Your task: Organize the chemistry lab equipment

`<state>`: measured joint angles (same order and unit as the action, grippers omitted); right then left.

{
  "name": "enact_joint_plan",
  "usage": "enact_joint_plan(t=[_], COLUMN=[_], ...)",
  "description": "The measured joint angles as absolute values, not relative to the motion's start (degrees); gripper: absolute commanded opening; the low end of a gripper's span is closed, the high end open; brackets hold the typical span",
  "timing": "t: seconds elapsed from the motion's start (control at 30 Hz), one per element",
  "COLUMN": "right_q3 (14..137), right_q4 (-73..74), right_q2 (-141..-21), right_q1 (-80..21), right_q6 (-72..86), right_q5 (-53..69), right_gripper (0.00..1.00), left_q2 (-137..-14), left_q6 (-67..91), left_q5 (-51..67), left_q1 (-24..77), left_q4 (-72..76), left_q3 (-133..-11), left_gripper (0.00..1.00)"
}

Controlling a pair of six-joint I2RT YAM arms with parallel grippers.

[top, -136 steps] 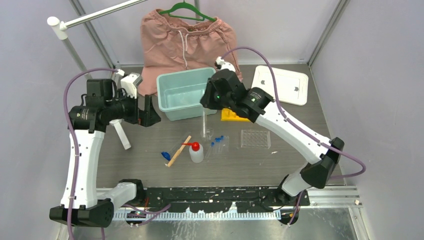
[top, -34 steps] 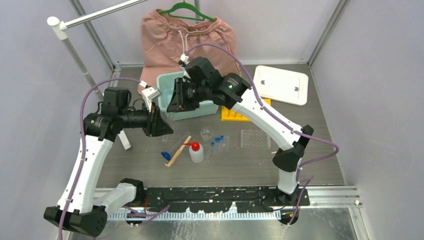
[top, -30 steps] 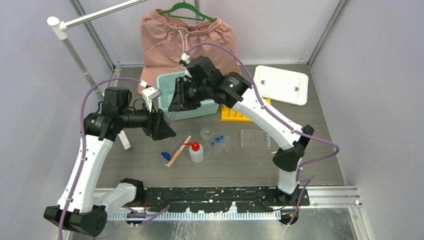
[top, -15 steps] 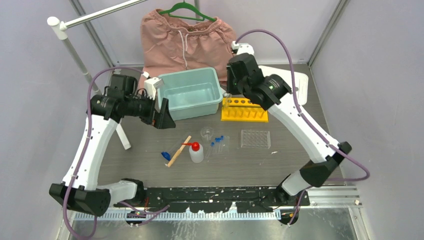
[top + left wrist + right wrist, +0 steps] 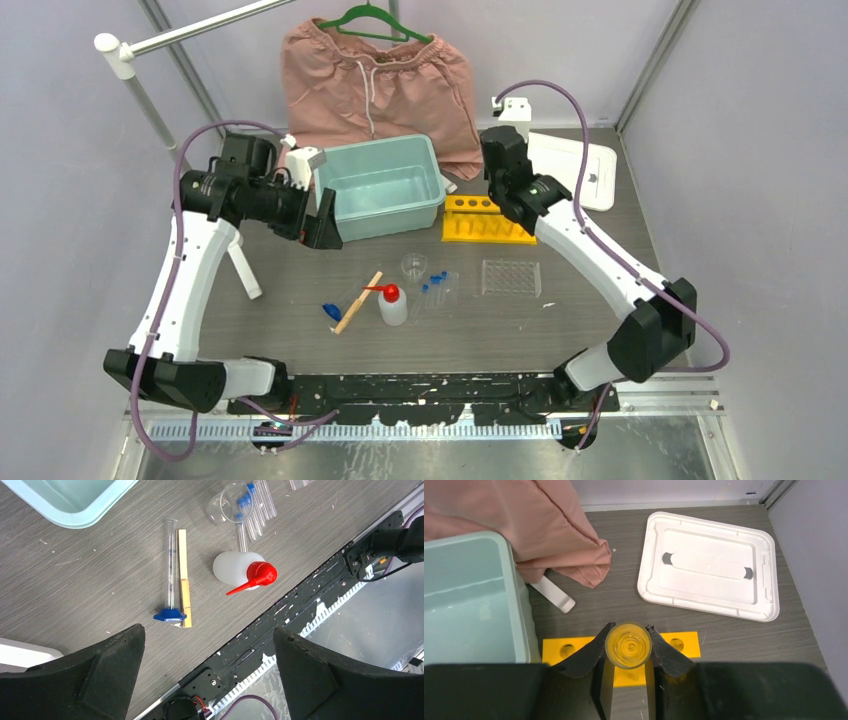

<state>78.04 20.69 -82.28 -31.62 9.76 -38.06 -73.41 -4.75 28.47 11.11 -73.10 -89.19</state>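
My right gripper [image 5: 628, 647] is shut on a clear tube [image 5: 628, 645], seen end-on, directly above the yellow rack [image 5: 685, 644]. From above, that gripper [image 5: 493, 190] hangs over the rack's [image 5: 490, 222] middle. My left gripper [image 5: 324, 222] stands open and empty by the teal bin's front left corner. Below its wide-apart fingers [image 5: 80, 680] lie a wooden stick [image 5: 183, 575], a long clear tube [image 5: 171, 565] with a small blue piece [image 5: 170, 615] at its end, the red-nozzled squeeze bottle [image 5: 237, 567], a tiny beaker [image 5: 227, 505] and blue-capped tubes [image 5: 256, 502]. The clear rack [image 5: 511, 278] lies further right.
The teal bin [image 5: 345, 215] stands at the back centre, with pink shorts [image 5: 375, 80] on a green hanger behind it. Its white lid [image 5: 585, 165] lies at the back right. A metal pole with a white foot [image 5: 243, 272] stands at the left.
The left gripper has opened and drawn back to the left. The right arm has swung from over the bin's left side to above the yellow rack, carrying the clear tube.
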Motion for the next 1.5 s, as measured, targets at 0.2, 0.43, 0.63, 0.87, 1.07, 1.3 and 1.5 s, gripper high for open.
enact_joint_plan(t=[0.2, 0.43, 0.63, 0.87, 1.07, 1.3, 1.5], right_q3=[75.9, 67.9, 63.9, 61.4, 59.5, 59.2, 58.7], right_q4=[12.2, 2.5, -3.2, -5.9, -6.3, -6.2, -6.1], right_q2=[-86.5, -86.5, -86.1, -84.9, -82.8, -80.2, -79.9], right_q1=[-29.3, -28.8, -28.8, -28.8, -28.8, -28.8, -28.8], right_q6=[9.8, 9.8, 9.8, 10.2, 10.7, 10.7, 10.9], right_q5=[-36.4, -33.1, -31.0, -31.0, -30.9, -30.1, -29.7], right_gripper=[0.01, 0.0, 0.0, 0.01, 0.0, 0.0, 0.01], left_q2=[-75.6, -76.0, -76.5, -76.6, -76.6, -76.1, -76.1], left_q6=[-6.2, -6.6, -6.8, -7.1, -7.6, -7.5, -7.4], left_q5=[27.6, 26.6, 26.5, 25.9, 25.2, 23.6, 23.5], left_q1=[11.1, 11.1, 11.1, 11.1, 11.1, 11.1, 11.1], left_q4=[-74.8, -75.3, -75.7, -75.7, -75.7, -75.3, -75.3], left_q3=[-90.9, -91.0, -91.7, -91.7, -91.7, -90.0, -89.8], left_gripper=[1.0, 1.0, 1.0, 1.0, 1.0, 1.0, 1.0])
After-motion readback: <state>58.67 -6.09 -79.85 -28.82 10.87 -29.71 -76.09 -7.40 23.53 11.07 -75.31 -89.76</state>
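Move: The clear test tube is held in the right hand. The yellow rack it is bound for has its middle about 22 cm below this hand, some 3 cm back and 2 cm left. The teal bin lies level with the hand, 26 cm to its left and 22 cm down; the white lid is roughly 11 cm ahead, 14 cm right and 28 cm down. From the left hand, the rack is about 15 cm ahead, 32 cm right and 23 cm down. Keeping its pinch on the clear tube, the right hand eases forward about 3 cm, then sinks to some 6 cm lower over the yellow rack, shifting a touch left. It then draws back and rises roughly 2 cm each, the wrist rolling its left side up and lifting the fingertips slightly, under 10 degrees. The empty left hand stays wide open, drifting about 2 cm down and left. ##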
